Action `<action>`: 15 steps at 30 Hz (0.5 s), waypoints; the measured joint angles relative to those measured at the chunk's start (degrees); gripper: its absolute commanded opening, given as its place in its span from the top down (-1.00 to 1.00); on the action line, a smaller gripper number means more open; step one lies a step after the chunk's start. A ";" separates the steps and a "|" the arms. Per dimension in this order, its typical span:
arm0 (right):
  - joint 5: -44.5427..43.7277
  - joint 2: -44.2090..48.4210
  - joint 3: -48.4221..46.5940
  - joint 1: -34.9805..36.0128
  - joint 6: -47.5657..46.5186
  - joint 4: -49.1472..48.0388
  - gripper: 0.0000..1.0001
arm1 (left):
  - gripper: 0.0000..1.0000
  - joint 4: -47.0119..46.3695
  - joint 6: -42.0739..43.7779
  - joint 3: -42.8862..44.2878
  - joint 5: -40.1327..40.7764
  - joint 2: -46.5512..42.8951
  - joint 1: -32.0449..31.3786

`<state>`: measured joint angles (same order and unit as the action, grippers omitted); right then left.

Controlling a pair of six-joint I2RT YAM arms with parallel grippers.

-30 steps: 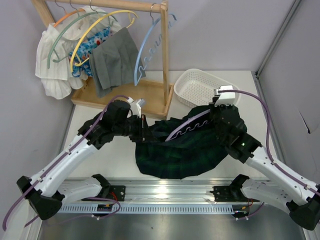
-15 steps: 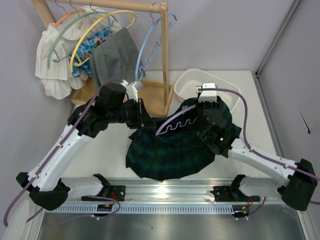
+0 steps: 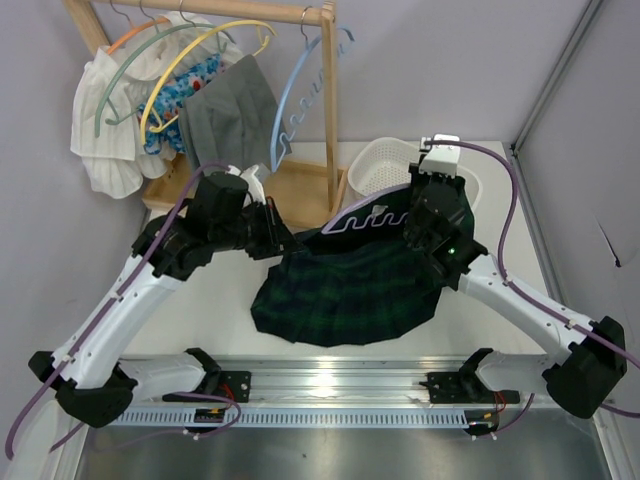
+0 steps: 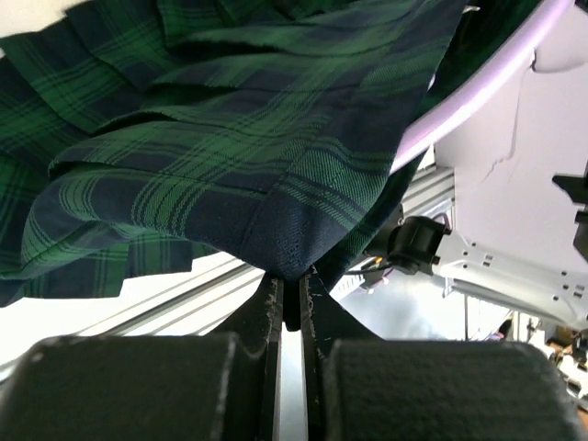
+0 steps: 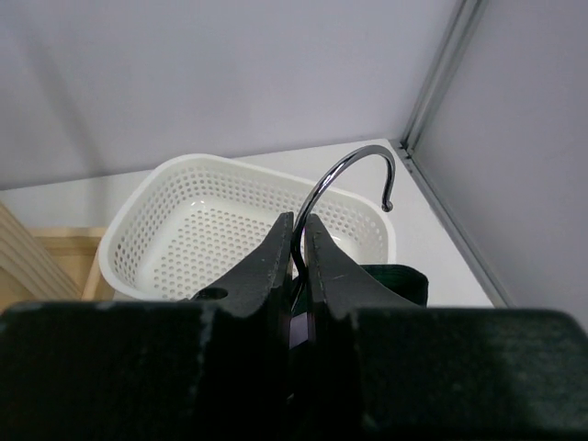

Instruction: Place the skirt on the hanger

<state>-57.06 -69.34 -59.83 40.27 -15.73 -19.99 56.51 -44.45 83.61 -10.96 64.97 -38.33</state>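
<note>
The green and navy plaid skirt (image 3: 345,295) hangs spread between my two arms, above the table's near middle. My left gripper (image 3: 277,238) is shut on a corner of its waistband; in the left wrist view the fabric (image 4: 230,165) is pinched at the fingertips (image 4: 291,280). The lavender hanger (image 3: 372,216) lies along the skirt's top edge, its wavy bar showing and one arm seen in the left wrist view (image 4: 478,92). My right gripper (image 3: 418,198) is shut on the hanger's metal hook (image 5: 354,175), with the jaws (image 5: 297,230) tight on the wire.
A white perforated basket (image 3: 378,168) (image 5: 230,230) sits just behind the right gripper. The wooden rack (image 3: 326,110) at back left carries a light blue hanger (image 3: 290,110), a yellow hanger (image 3: 190,60), a grey garment (image 3: 225,120) and a white ruffled garment (image 3: 100,130). An aluminium rail (image 3: 330,385) runs along the front.
Both arms have lifted and carried the skirt and hanger toward the back. The right gripper swung up toward the basket, and the hanger now lies higher and flatter.
</note>
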 measured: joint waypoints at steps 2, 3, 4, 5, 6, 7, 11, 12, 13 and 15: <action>0.07 -0.07 -0.07 1.11 -0.87 -0.26 1.00 | 0.99 0.63 -0.44 1.25 0.33 0.37 0.02; 0.11 -0.22 -0.02 1.77 -1.60 -0.70 1.00 | 1.00 0.92 -0.63 2.58 0.37 0.81 0.04; 0.09 -0.46 0.13 2.82 -2.78 -1.75 1.00 | 0.99 1.14 -0.66 3.78 0.42 1.20 0.04; 0.13 -0.59 0.59 4.00 -4.20 -3.28 1.00 | 1.00 1.27 -0.70 5.35 0.50 1.77 0.07; 0.13 -0.76 1.31 5.20 -5.84 -5.18 1.00 | 1.00 1.18 -0.76 6.62 0.57 2.19 0.09; 0.15 -0.85 1.88 6.03 -7.06 -6.62 1.00 | 0.99 1.20 -0.98 7.78 0.59 2.49 0.13; 0.09 -2.08 3.54 8.28 -11.43 -12.02 1.00 | 1.00 1.40 -2.14 9.33 0.72 3.06 0.55; -0.11 -2.29 3.76 8.55 -12.22 -13.09 1.00 | 1.00 1.49 -2.60 9.38 0.81 3.28 0.61; -0.33 -2.58 3.78 8.72 -13.11 -14.43 1.00 | 0.99 1.46 -3.17 9.38 0.94 3.45 0.61; -1.38 -3.76 3.48 9.09 -14.71 -17.00 1.00 | 0.99 1.33 -4.33 9.38 1.40 3.82 0.61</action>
<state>-58.43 -73.10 -56.36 49.36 -30.44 -36.99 57.84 -48.77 92.99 -9.56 68.79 -37.71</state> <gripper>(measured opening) 0.108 0.087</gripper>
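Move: The left hand holds the skirt's waist edge; the purple hanger's left end lies about 3 cm ahead and 5 cm to its right, roughly level, and the hanging skirt panel's middle 5 cm back, 9 cm right and 15 cm below. From the right hand, on the hanger's neck, that pinched waist corner lies about 24 cm left, 14 cm back and 5 cm lower; the white basket's middle is some 15 cm ahead, 5 cm left, 30 cm below. Still gripping the hanger at the base of its hook, the right hand carries it about 5 cm left and slightly back, towards the waist corner in the left fingers, turning a few degrees counter-clockwise. The left hand keeps its pinch on that corner and lifts it some 4 cm, easing a little forward, then levels off. ##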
